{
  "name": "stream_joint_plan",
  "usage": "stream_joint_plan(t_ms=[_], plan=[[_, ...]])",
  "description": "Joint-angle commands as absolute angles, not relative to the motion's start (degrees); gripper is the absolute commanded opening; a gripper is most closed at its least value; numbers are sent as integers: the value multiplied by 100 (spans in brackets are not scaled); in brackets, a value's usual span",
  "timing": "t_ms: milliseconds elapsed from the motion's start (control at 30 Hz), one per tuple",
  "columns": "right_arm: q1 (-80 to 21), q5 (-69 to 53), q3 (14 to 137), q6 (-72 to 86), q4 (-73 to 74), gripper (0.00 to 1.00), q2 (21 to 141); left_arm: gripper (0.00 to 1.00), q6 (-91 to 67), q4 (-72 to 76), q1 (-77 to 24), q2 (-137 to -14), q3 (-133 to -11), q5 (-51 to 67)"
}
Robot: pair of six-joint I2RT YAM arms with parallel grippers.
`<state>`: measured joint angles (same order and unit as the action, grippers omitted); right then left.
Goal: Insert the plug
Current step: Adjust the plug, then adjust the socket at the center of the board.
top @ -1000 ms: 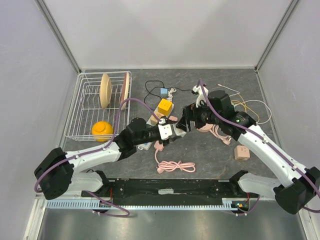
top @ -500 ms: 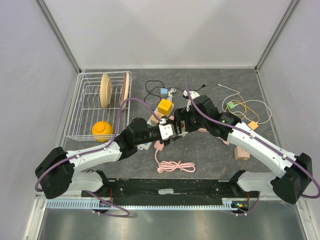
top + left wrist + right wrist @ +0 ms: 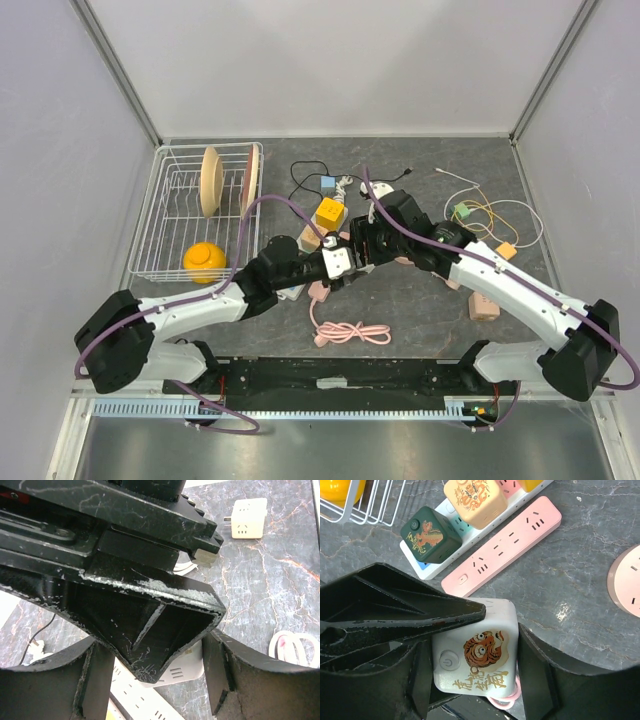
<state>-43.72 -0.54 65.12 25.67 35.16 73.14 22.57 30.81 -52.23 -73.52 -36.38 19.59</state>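
Observation:
The plug is a white cube with a tiger print point(image 3: 475, 660), held well above the table at the centre point(image 3: 338, 260). My left gripper point(image 3: 333, 264) is opening around it; in the left wrist view its fingers flank the cube point(image 3: 192, 662) around point(image 3: 155, 675), with the right gripper's black body covering most of it. My right gripper point(image 3: 472, 670) is shut on the same cube, its pads on the left and right faces, and reaches in from the right point(image 3: 354, 250). Below lie a pink power strip point(image 3: 505, 540) and a white power strip point(image 3: 422, 562).
A green cube point(image 3: 430, 540) and a cream cube point(image 3: 475, 500) sit in the white strip. A wire dish rack point(image 3: 165, 215) with plates and a yellow object stands at the left. A coiled pink cable point(image 3: 350, 333), a pink adapter point(image 3: 484, 305) and loose cables point(image 3: 490, 212) lie around.
My right gripper swung left to the cube held by the left gripper, and its jaws closed around it. The left arm stayed almost still.

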Motion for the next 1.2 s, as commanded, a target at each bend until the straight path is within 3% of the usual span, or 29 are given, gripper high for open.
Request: stream_joint_plan(t_ms=[0,33,100,233,533,1167], plan=[[-4333,473,6820,2487,3691,4,7339,75,2224,3428,-5221,-7155,-3683,1364],[-4290,518,6812,2452,3700,1,7330,88,2154,3367,-5221,-7085,-3657,1258],[-4193,588,6794,2426,3726,0,7321,97,1891,3104,-5229,-6848,-3534,899],[-3667,615,6628,2347,3700,0,7207,98,1434,2164,-5229,-6443,-3445,616],[-2874,413,6117,2232,3419,0,6970,100,-1317,-622,-5247,-6362,-3866,-483],[-2804,527,5590,2250,3085,0,6697,99,-3120,-2487,-6003,-9615,-6275,-2433]])
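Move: Both hands grip the white tiger plug between them. From the left hand, the pink strip's middle lies about 8 cm ahead, 5 cm left and 18 cm below, with the white strip some 15 cm ahead and 8 cm left. The pink cord coil is roughly 6 cm back and 2 cm left. From the right hand, the pink strip is about 8 cm ahead and 4 cm left, and the round socket about 13 cm ahead and 12 cm right. The left fingers let go of the white plug by opening wide. That hand draws about 8 cm left, then drops some 14 cm while easing partly back right, turning from sideways to point steeply down and forward beside the pink strip's cord end. The right hand keeps its grip, carrying the plug about 10 cm right and 4 cm forward, sinking about 4 cm, while turning some 15 degrees clockwise. ##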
